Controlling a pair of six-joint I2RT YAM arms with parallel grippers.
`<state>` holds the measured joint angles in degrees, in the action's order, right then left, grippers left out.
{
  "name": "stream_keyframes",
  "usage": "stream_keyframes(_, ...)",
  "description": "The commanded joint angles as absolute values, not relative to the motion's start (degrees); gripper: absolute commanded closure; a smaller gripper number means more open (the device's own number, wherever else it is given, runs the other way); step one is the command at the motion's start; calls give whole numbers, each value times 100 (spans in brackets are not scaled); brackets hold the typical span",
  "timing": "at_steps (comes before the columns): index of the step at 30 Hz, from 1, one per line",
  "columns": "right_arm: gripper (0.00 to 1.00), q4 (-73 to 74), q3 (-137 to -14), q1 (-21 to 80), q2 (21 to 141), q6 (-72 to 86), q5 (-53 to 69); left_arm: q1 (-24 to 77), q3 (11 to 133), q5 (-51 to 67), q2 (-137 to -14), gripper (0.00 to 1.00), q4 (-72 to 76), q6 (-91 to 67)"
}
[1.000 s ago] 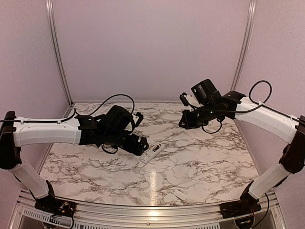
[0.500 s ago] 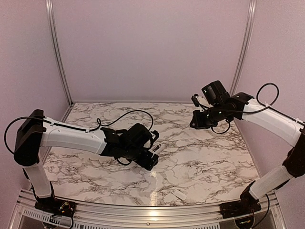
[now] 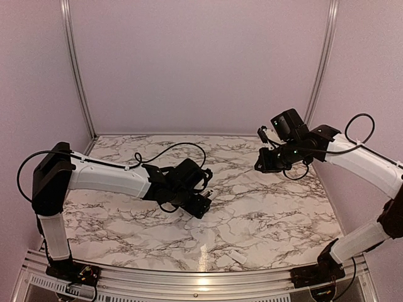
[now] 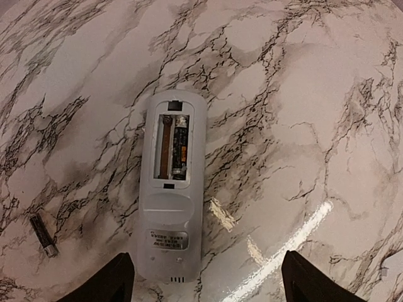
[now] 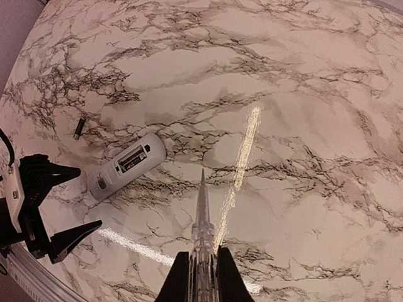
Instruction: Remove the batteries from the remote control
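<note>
The remote control lies back up on the marble, its battery bay uncovered. One of the batteries sits in the bay's right slot, and the left slot shows bare metal. Another battery lies loose on the table left of the remote, also seen in the right wrist view. My left gripper hovers open above the remote's near end, which lies by its left finger. My right gripper is shut on a thin clear tool, held above the table, away from the remote.
A small white cover piece lies near the table's front edge. In the top view the left gripper hides most of the remote. The right gripper hangs at the back right. Walls close in the table on three sides.
My left arm has swung right and forward until its gripper is over the remote, its jaws narrowing a little. My right arm has drawn back to the right with the tool.
</note>
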<state>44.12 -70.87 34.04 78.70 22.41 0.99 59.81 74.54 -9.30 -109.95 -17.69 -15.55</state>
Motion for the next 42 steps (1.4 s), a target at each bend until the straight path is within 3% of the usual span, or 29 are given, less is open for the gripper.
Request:
stream_keyframes(1,100,4466,-7050,3375,7728,2344,26,5740,7586,-562,-11245,18,-2212,-1363)
stream_keyframes(24,100,4368,-7229,3376,8101,2550,247,5388,7983,170,-11864,30,-2765,-1030)
stream_keyframes(28,100,4366,-7279,3376,8164,2550,292,5388,8056,180,-11955,39,-2883,-937)
stream_keyframes(34,100,4386,-7368,3375,8242,2531,307,5394,8053,44,-11946,43,-3015,-815)
stream_keyframes(42,100,4424,-7433,3375,8287,2484,279,5552,8086,-296,-11888,67,-3009,-437)
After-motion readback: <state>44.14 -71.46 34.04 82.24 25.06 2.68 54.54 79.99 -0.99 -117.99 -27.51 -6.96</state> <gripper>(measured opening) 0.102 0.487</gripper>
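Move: The remote control, lying battery bay up and pointing forward-right, has its middle about 5 cm ahead of the left hand, 2 cm to its right and 6 cm below; its near end is almost under the open fingers. The battery still in the bay is roughly 7 cm ahead and 5 cm right, and the loose battery some 9 cm ahead and 7 cm left, both at table height. From the right hand the remote's middle is about 15 cm left, 2 cm ahead and 19 cm below. Downward and a little to its left, the left hand sinks about 5 cm over the remote's near end, tipping some 10 degrees, then stays low while its wide-open fingers close to about half, one on each side, and take the casing by its edges below the label. The right hand keeps its pointed tool and lowers it barely 2 cm, well clear. ##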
